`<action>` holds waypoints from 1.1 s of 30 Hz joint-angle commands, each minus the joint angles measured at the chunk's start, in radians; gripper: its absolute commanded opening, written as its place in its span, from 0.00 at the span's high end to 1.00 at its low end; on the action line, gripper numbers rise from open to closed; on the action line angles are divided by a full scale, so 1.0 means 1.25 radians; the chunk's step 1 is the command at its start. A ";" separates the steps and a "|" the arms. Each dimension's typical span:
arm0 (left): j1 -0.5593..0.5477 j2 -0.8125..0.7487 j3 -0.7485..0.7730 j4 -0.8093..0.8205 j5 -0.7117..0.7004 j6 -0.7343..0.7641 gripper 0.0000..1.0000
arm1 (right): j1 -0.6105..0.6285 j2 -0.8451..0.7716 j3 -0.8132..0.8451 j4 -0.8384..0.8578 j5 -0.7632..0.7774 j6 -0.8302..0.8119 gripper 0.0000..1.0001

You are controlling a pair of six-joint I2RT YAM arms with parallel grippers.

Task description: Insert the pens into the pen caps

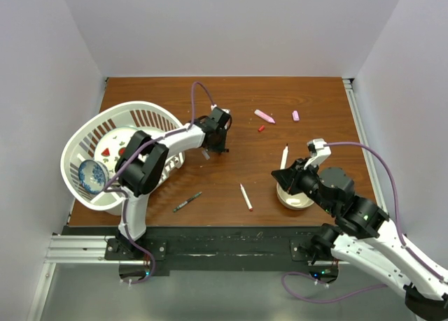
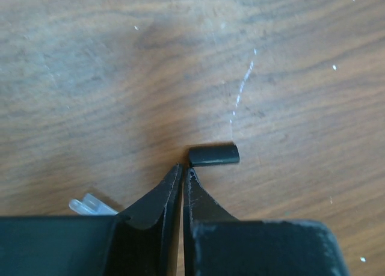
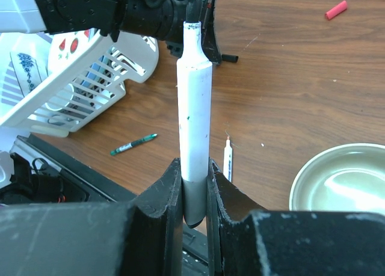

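My right gripper point(image 3: 194, 186) is shut on a white pen point(image 3: 194, 101) and holds it upright with the dark tip up; from above the same pen point(image 1: 284, 157) stands over the table's right half. My left gripper point(image 2: 182, 169) is shut with nothing between its fingers. A black pen cap point(image 2: 214, 156) lies on the wood right at its fingertips, not held. A pink pen point(image 1: 264, 116), a red cap point(image 1: 261, 129) and a pale pink cap point(image 1: 295, 115) lie at the back. Another white pen point(image 1: 246, 196) and a thin dark pen point(image 1: 187, 201) lie near the front.
A white slotted basket point(image 1: 157, 118) holding plates leans at the left, close beside the left arm. A pale bowl point(image 1: 294, 198) sits under the right arm, also seen as a bowl point(image 3: 343, 177) from the right wrist. The table's front edge runs just behind both arms.
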 commanded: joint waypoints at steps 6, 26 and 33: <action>-0.005 0.053 0.084 -0.003 -0.033 0.006 0.89 | 0.001 0.004 0.031 0.019 0.024 -0.013 1.00; -0.019 0.008 0.127 -0.008 -0.058 -0.039 0.64 | 0.002 0.001 0.018 0.017 0.022 -0.016 1.00; -0.030 0.042 0.149 -0.013 -0.031 -0.023 0.63 | 0.001 -0.021 0.018 0.002 0.027 -0.019 1.00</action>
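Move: The black pen cap lies crosswise just off my left fingertips, about 2 cm to the right, 1 cm ahead and 1 cm below the hand point. From that hand, the clear cap is some 5 cm left and 2 cm back, and the red cap about 14 cm right and 10 cm ahead. From my right hand, holding the white pen, the black cap lies roughly 20 cm ahead, 17 cm left and 23 cm lower. With nearly shut fingers low over the table, I slide my left hand about 2 cm forward and 1 cm right, nudging the black cap's left end to swing the cap round. Then I open the fingers clearly and rise about 2 cm, drifting another centimetre right until they straddle the cap from above. My right hand holds the white pen still. ##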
